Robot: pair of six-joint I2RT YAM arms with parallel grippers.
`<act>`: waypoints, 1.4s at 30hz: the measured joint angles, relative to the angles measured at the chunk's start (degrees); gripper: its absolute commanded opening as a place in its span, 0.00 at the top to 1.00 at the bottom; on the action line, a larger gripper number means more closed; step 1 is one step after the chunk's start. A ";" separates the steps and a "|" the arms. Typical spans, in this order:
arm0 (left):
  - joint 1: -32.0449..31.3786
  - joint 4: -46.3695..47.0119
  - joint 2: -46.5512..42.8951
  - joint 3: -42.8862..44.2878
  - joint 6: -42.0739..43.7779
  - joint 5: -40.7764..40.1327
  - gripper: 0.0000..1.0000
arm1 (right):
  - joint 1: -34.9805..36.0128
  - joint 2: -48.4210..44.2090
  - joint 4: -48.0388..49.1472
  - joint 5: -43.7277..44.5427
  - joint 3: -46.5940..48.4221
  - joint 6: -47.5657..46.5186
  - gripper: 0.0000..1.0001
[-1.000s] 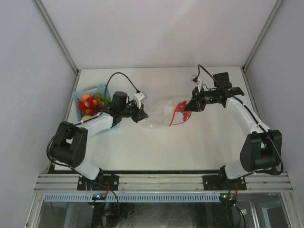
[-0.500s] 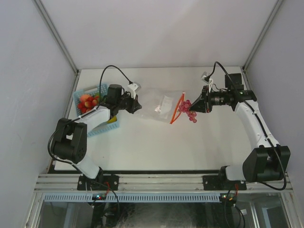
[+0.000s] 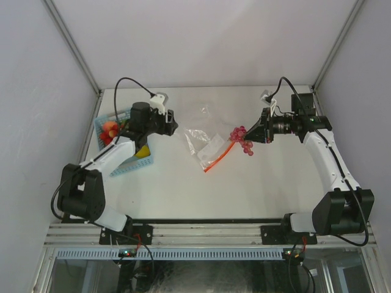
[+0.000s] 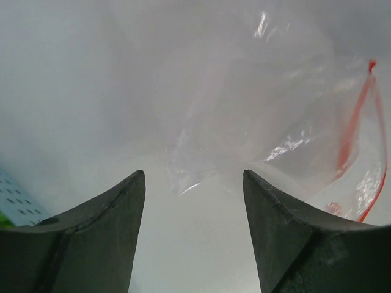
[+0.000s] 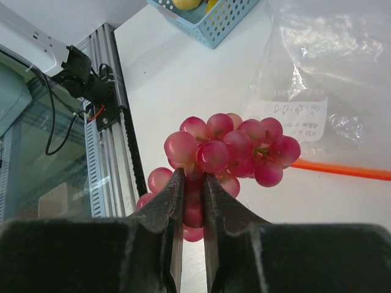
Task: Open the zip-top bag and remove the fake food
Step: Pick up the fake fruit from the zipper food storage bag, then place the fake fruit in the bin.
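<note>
The zip-top bag (image 3: pixel 201 141) lies crumpled on the table's middle, its orange zip strip (image 3: pixel 217 160) toward the front and its white label (image 5: pixel 296 113) facing up. My left gripper (image 3: pixel 173 127) hovers just left of the bag, open and with nothing in it; in the left wrist view its jaws (image 4: pixel 193 174) stand wide with the bag (image 4: pixel 269 110) ahead of them. My right gripper (image 3: pixel 252 134) is shut on one piece of fake food, a pink-red grape bunch (image 5: pixel 229 149), held clear of the bag's right side (image 3: pixel 241 137).
A light-blue slotted basket (image 3: pixel 125 170) stands at the left under my left arm, with red, orange, yellow and green fake food (image 3: pixel 111 129) inside. Its corner shows in the right wrist view (image 5: pixel 208 15). The table's aluminium rail (image 5: pixel 101 152) runs along the front.
My left gripper has opened, let go of the bag and drawn back to the left. The bag has dropped onto the table. My right gripper has lifted the grape bunch a little.
</note>
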 measured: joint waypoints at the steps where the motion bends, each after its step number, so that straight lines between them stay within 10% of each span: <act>1: 0.20 0.15 -1.46 0.00 -0.98 -0.52 0.29 | 0.37 0.00 0.35 0.02 0.09 0.28 1.00; 42: 6.45 -30.71 -51.15 4.55 -15.74 -30.73 0.00 | 36.06 32.50 31.47 10.78 32.39 18.27 1.00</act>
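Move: Off to the right hand's left by roughly 45 cm, and some 13 cm farther out, sits the blue basket, about 23 cm below the held pink grapes; the yellow mango in its near corner is 39 cm left and 8 cm ahead. The emptied bag lies flat between, about 11 cm left, 13 cm ahead and 24 cm down. For the empty left hand the basket is about 19 cm left, 1 cm ahead, 11 cm below. Sweeping left about 25 cm, high above the bag's zip end, the right hand carries the pinched pink grapes towards the basket, rising slightly and turning some 25 degrees counter-clockwise. The left hand clears the way: first mainly up, then back and left as well, swinging counter-clockwise and tilting its fingers upward while they open fully, empty. ##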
